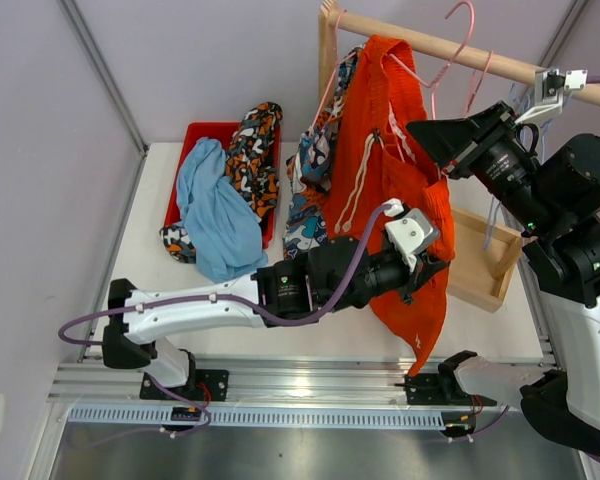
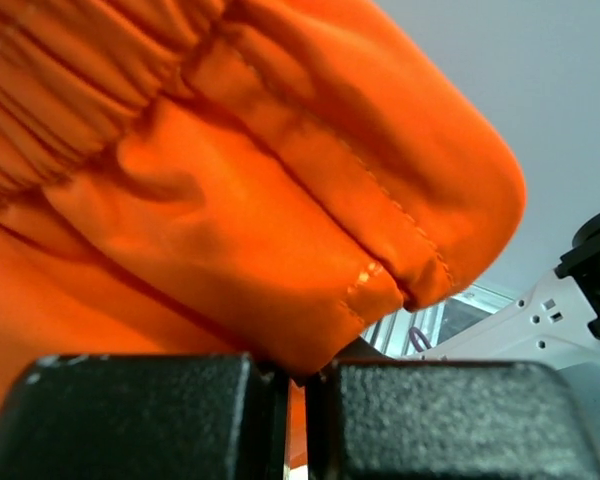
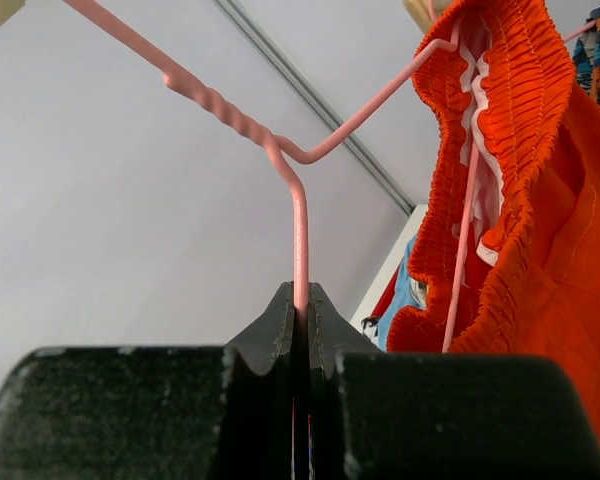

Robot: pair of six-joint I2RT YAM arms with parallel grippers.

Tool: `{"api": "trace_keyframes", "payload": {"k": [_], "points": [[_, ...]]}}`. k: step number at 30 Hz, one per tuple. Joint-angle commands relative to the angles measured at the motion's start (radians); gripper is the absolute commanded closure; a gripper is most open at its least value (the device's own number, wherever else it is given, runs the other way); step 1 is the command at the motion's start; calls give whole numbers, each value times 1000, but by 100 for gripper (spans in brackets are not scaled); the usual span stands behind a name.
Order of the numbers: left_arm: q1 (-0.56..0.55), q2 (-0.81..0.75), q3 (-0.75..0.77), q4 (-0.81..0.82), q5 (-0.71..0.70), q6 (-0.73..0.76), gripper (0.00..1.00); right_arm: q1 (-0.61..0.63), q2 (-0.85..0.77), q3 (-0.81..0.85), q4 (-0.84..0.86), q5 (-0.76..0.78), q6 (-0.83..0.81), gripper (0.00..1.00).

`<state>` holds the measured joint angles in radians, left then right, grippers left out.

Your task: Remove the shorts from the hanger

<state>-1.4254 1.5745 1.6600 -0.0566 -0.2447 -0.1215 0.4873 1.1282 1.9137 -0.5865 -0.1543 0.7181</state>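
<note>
Bright orange shorts (image 1: 380,140) with a white drawstring hang from a pink wire hanger (image 1: 450,55) on the wooden rail (image 1: 500,65). My right gripper (image 1: 427,133) is shut on the hanger wire (image 3: 300,240) just below its twisted neck, and its jaws (image 3: 300,300) pinch the wire. The hanger's arm runs into the elastic waistband (image 3: 500,120). My left gripper (image 1: 432,262) is low on the shorts, shut on a fold of orange fabric (image 2: 230,200). That fold is caught between its fingertips (image 2: 298,375).
Teal wave-print shorts (image 1: 315,170) hang behind the orange pair. A red bin (image 1: 205,135) at the back left holds light blue shorts (image 1: 215,215) and orange-black blotched shorts (image 1: 255,155). A wooden tray (image 1: 485,265) lies right of the orange shorts. Another pink hanger (image 1: 477,85) hangs on the rail.
</note>
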Motion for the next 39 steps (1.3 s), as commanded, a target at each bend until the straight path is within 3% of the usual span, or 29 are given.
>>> {"api": "trace_keyframes", "payload": {"k": [1, 13, 17, 23, 31, 35, 39], "points": [[-32, -57, -67, 46, -19, 17, 100, 5, -25, 61, 122, 15, 11, 100], [-389, -176, -463, 64, -206, -122, 100, 5, 48, 208, 45, 153, -129, 100], [-399, -200, -525, 67, -258, -191, 100, 7, 41, 212, 4, 153, -117, 100], [-302, -208, -424, -14, -366, -126, 100, 5, -74, 92, -105, 170, -37, 100], [-38, -191, -162, -179, -364, 12, 100, 5, -318, -205, -343, 114, 95, 100], [16, -185, -86, -293, -396, 11, 100, 4, -347, -170, -418, 94, 115, 100], [-27, -275, -166, -374, -375, -72, 100, 4, -288, -70, -432, 131, 60, 100]]}}
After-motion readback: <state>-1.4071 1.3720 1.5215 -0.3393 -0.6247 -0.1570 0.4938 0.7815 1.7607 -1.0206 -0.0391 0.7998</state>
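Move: The left gripper already grips the orange shorts at the waistband; the pink hanger they hang on lies about 16 cm ahead of it, 8 cm left and 16 cm above. The patterned shorts on the rail are some 22 cm ahead and 18 cm left, about level in height, and the red box about 33 cm ahead, 42 cm left and 42 cm below. From the right gripper, shut on one hanger shoulder, the orange shorts' middle is about 3 cm back, 4 cm left and 15 cm below. Keep the left gripper pinched on the orange shorts and yank them back and down about 14 cm each, away from the hanger, then swing forward, up and left, turning counter-clockwise, to finish about 10 cm left of the start. Keep the right gripper shut on the hanger shoulder, nearly still during the yank, then draw the hanger back, down and right, tipping the fingers down. ##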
